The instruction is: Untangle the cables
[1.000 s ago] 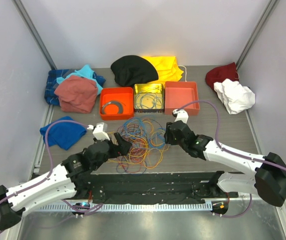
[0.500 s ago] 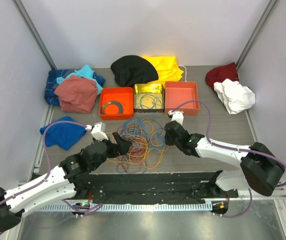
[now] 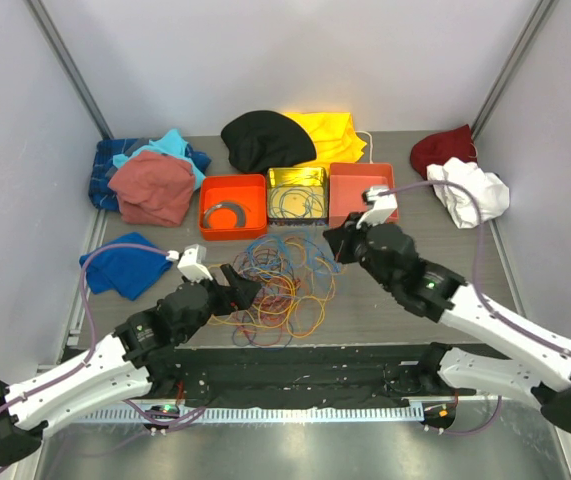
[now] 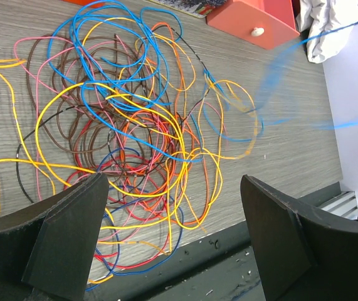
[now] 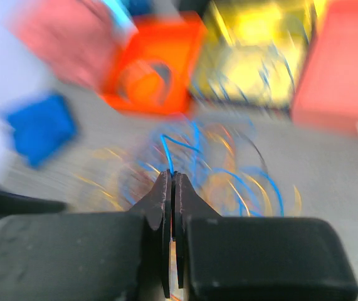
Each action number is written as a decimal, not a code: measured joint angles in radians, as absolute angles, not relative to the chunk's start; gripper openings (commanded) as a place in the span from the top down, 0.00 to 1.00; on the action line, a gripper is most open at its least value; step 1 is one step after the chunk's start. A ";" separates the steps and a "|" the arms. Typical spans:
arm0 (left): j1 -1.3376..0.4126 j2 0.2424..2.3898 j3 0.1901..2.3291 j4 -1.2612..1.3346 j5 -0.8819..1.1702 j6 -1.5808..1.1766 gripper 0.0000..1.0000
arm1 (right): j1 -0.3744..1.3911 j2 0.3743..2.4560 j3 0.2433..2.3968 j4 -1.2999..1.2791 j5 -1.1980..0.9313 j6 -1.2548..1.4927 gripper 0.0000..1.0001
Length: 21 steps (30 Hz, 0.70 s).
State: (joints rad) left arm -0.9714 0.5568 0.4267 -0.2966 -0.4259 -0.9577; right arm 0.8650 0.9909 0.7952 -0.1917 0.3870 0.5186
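The cables (image 3: 280, 285) lie in a loose tangle of orange, blue, red, yellow and purple loops in the middle of the table. My left gripper (image 3: 240, 290) hovers at the tangle's left side, open, and in its wrist view the fingers (image 4: 72, 232) stand wide apart over the cables (image 4: 135, 125) with nothing between them. My right gripper (image 3: 337, 240) is at the tangle's far right edge. Seen from its wrist, the right gripper (image 5: 171, 179) is shut on a thin blue cable (image 5: 166, 150). That blue cable (image 4: 279, 63) rises blurred toward the upper right.
Behind the tangle stand an orange tray (image 3: 205, 215) with a grey coiled ring, a yellow tin (image 3: 297, 171) holding more wires, and a red tray (image 3: 363, 195). Cloths lie around: blue (image 3: 123, 263), pink-red (image 3: 152, 187), black (image 3: 265, 140), yellow (image 3: 333, 135), dark red (image 3: 443, 148), white (image 3: 470, 192).
My right gripper has closed on a blue cable and moved up and back toward the trays, drawing the strand out. The left gripper has stayed open and nearly still.
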 measured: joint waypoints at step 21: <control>-0.971 0.550 0.426 -0.282 -0.425 -0.966 0.09 | 0.886 0.956 1.649 -0.229 0.226 0.329 0.99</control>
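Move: Some 16 cm to the left of the right hand, about 2 cm back and 16 cm below, lies the middle of the tangle, from which the blue cable in its fingers is being pulled. The salmon box is around 20 cm ahead and 6 cm to the right, the yellow box also 20 cm ahead but 11 cm to the left, both roughly 15 cm down. From the left hand, the tangle is about 5 cm ahead, 8 cm to the right and 10 cm lower. Keeping its shut fingers on the blue cable, the right hand sweeps fast and almost straight up, nearly 40 cm, away from the tangle, easing off towards the top. It drifts back and a little to the right as it climbs, while the wrist tilts by some 45 degrees so the fingers swing from slightly down to pointing up. ##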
